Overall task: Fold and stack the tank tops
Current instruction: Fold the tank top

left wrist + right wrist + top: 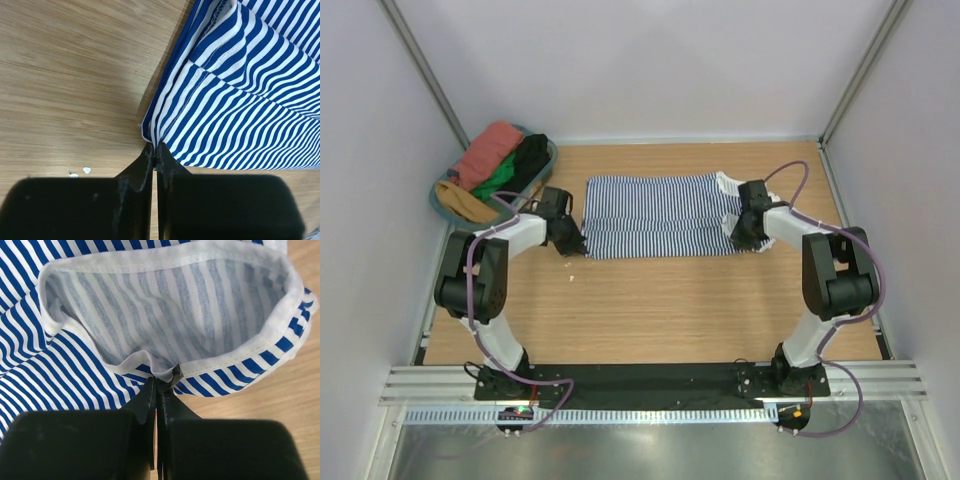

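A navy-and-white striped tank top (660, 215) lies spread across the middle of the table, hem to the left, white-trimmed straps to the right. My left gripper (572, 243) is shut on the hem's near left corner (152, 135). At the other end my right gripper (740, 238) is shut on the white trim (167, 371) of the near strap opening, which gapes open above the jaws. Both pinches sit low, close to the wood. The rust-red tank top (485, 155) lies bunched in the basket at the back left.
A blue-grey basket (548, 165) at the back left holds rust-red, green, black and mustard cloth. White walls and metal rails close the table on three sides. Small white crumbs (86, 170) lie on the wood by the left gripper.
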Action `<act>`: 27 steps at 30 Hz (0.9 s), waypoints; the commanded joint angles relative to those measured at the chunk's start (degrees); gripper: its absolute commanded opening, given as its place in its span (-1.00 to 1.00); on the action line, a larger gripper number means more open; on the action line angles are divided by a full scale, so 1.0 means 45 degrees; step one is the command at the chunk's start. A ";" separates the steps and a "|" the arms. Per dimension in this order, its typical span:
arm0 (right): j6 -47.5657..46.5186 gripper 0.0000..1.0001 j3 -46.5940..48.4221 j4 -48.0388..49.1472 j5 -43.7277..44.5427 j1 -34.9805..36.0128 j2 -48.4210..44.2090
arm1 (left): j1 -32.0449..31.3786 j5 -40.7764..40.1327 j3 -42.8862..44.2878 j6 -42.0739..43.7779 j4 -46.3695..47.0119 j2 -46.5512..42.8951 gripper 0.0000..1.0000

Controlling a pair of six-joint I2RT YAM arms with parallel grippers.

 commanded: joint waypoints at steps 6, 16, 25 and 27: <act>0.0915 -0.98 -0.2282 -0.1230 0.0162 -0.0021 -0.2253 | -0.0398 -0.0429 -0.2373 -0.0068 0.0139 -0.2170 -1.00; 0.2614 -0.79 -0.4763 -0.3342 0.0355 0.0018 -0.6218 | -0.0458 0.0118 -0.6088 -0.1514 -0.0017 -0.6584 -0.92; 0.1465 -0.32 -0.3771 -0.3538 0.0824 0.0038 -0.7453 | -0.0477 -0.2008 -0.5761 -0.0931 -0.2454 -0.9301 0.68; 0.0880 -0.31 -0.2951 -0.3286 0.0223 0.0038 -0.7083 | -0.0477 -0.2596 -0.4862 -0.0657 -0.2693 -0.9166 0.71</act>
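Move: Both hands already pinch the tank top's near edge, left hand at the near-left corner, right hand just below the white-trimmed armhole, whose middle is some 4 cm ahead of it. They take it to the bare table about 12 cm straight back. The tank top's middle is roughly 12 cm ahead of both, about 20 cm right of the left hand and 19 cm left of the right. The table's near edge lies some 27 cm back. Straight back towards the base, low along the table, both hands keep their pinch and drag the tank top's near edge roughly 12 cm. Then the fingers open, left wide and right only partway, and let go. Both hands rise 3 to 4 cm, spreading apart as the left drifts left and the right a little right, the right wrist having turned slightly clockwise. ##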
